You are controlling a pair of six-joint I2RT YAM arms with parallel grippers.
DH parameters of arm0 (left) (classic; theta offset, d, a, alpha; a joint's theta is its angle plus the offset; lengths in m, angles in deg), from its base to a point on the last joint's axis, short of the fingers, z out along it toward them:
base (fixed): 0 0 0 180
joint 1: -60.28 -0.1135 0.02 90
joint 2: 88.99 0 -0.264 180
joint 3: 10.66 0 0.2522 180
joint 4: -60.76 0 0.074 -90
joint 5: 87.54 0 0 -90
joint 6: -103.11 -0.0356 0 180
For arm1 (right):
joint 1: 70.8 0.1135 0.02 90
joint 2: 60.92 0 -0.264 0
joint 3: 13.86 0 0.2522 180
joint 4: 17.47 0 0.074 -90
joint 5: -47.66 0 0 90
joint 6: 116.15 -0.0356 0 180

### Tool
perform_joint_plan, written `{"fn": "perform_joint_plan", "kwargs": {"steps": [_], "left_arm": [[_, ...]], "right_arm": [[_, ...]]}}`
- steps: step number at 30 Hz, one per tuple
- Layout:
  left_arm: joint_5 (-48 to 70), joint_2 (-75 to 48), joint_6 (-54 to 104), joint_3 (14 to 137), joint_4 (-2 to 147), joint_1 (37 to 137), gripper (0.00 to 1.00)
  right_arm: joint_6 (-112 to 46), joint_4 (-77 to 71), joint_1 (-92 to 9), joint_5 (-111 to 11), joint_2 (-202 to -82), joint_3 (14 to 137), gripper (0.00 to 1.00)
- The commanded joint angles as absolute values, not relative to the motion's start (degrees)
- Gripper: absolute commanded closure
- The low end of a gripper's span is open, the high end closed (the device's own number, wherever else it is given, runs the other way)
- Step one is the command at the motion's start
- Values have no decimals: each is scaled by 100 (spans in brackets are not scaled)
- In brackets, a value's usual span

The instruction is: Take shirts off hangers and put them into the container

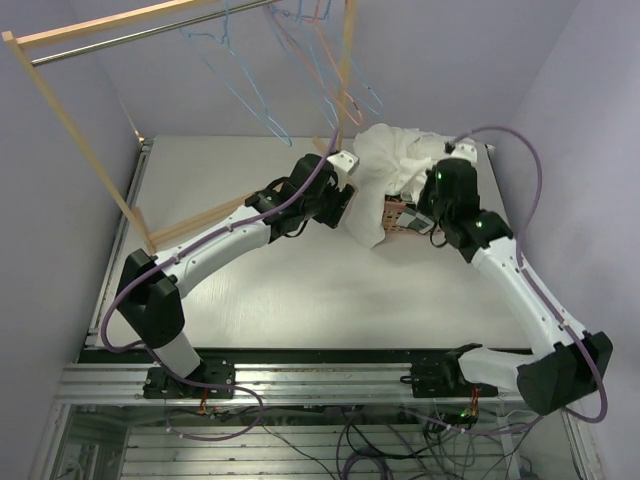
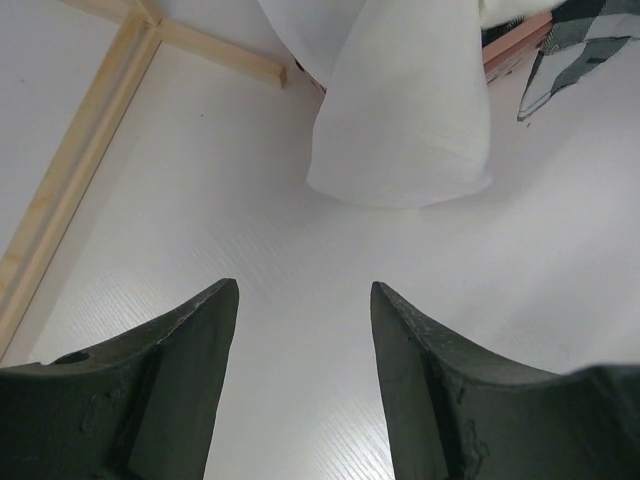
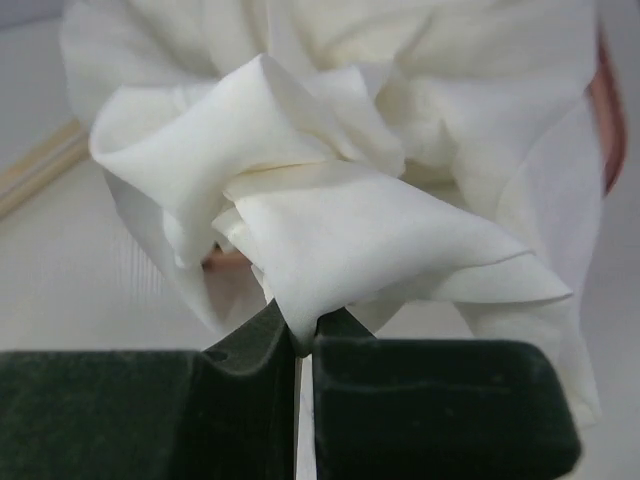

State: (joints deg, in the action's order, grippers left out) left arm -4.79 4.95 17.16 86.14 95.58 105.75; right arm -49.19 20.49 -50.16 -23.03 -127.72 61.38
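The white shirt (image 1: 395, 160) lies bunched over the pink container (image 1: 400, 215) at the back right of the table, and a flap hangs down the container's left side. My right gripper (image 3: 305, 335) is shut on a fold of the white shirt (image 3: 340, 240), over the container. My left gripper (image 2: 305, 295) hangs open and holds nothing, just left of the hanging flap (image 2: 405, 110). A corner of the checked flannel shirt (image 2: 570, 50) hangs over the container rim (image 2: 515, 38). Blue hangers (image 1: 255, 95) and pink hangers (image 1: 320, 60) hang bare on the rail above.
A wooden rack frame (image 1: 75, 130) rises at the left, and its base bars (image 2: 70, 170) lie on the white table (image 1: 300, 290) near my left gripper. Purple walls close in on both sides and behind.
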Motion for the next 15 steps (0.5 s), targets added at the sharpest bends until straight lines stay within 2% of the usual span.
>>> {"fn": "perform_joint_plan", "kwargs": {"steps": [1,7,15], "left_arm": [[-310,635,1656,8838,9475,10569,34],[-448,557,1556,8856,9571,10567,34],[-682,275,1567,8652,9561,10569,33]], "right_arm": [[-4284,2307,-5030,-1567,-13474,7265,100],[-4032,1777,-5461,-1965,-14488,8293,100],[-4671,2036,-6437,-3860,-16205,9196,100]]}}
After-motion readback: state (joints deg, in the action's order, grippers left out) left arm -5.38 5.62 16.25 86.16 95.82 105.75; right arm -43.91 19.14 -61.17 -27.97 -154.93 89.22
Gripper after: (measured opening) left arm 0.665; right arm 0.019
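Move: The right hand has the white shirt's edge pinched; the middle of the container (pink basket) it is bringing it to lies about 8 cm ahead, 5 cm to the right and 15 cm lower. The checked shirt at its front rim is roughly 2 cm ahead, 2 cm right and 12 cm below; the white shirt's overhanging part is some 10 cm left and 4 cm ahead. From the left hand the basket is about 9 cm ahead and 23 cm right, lower down. Fingers still shut on the white shirt's edge, the right hand carries the cloth forward about 13 cm, across the basket towards its far rim, drifting a few centimetres right in the later half. It climbs some 5 cm at first, then starts to sink again; the wrist hardly turns. ##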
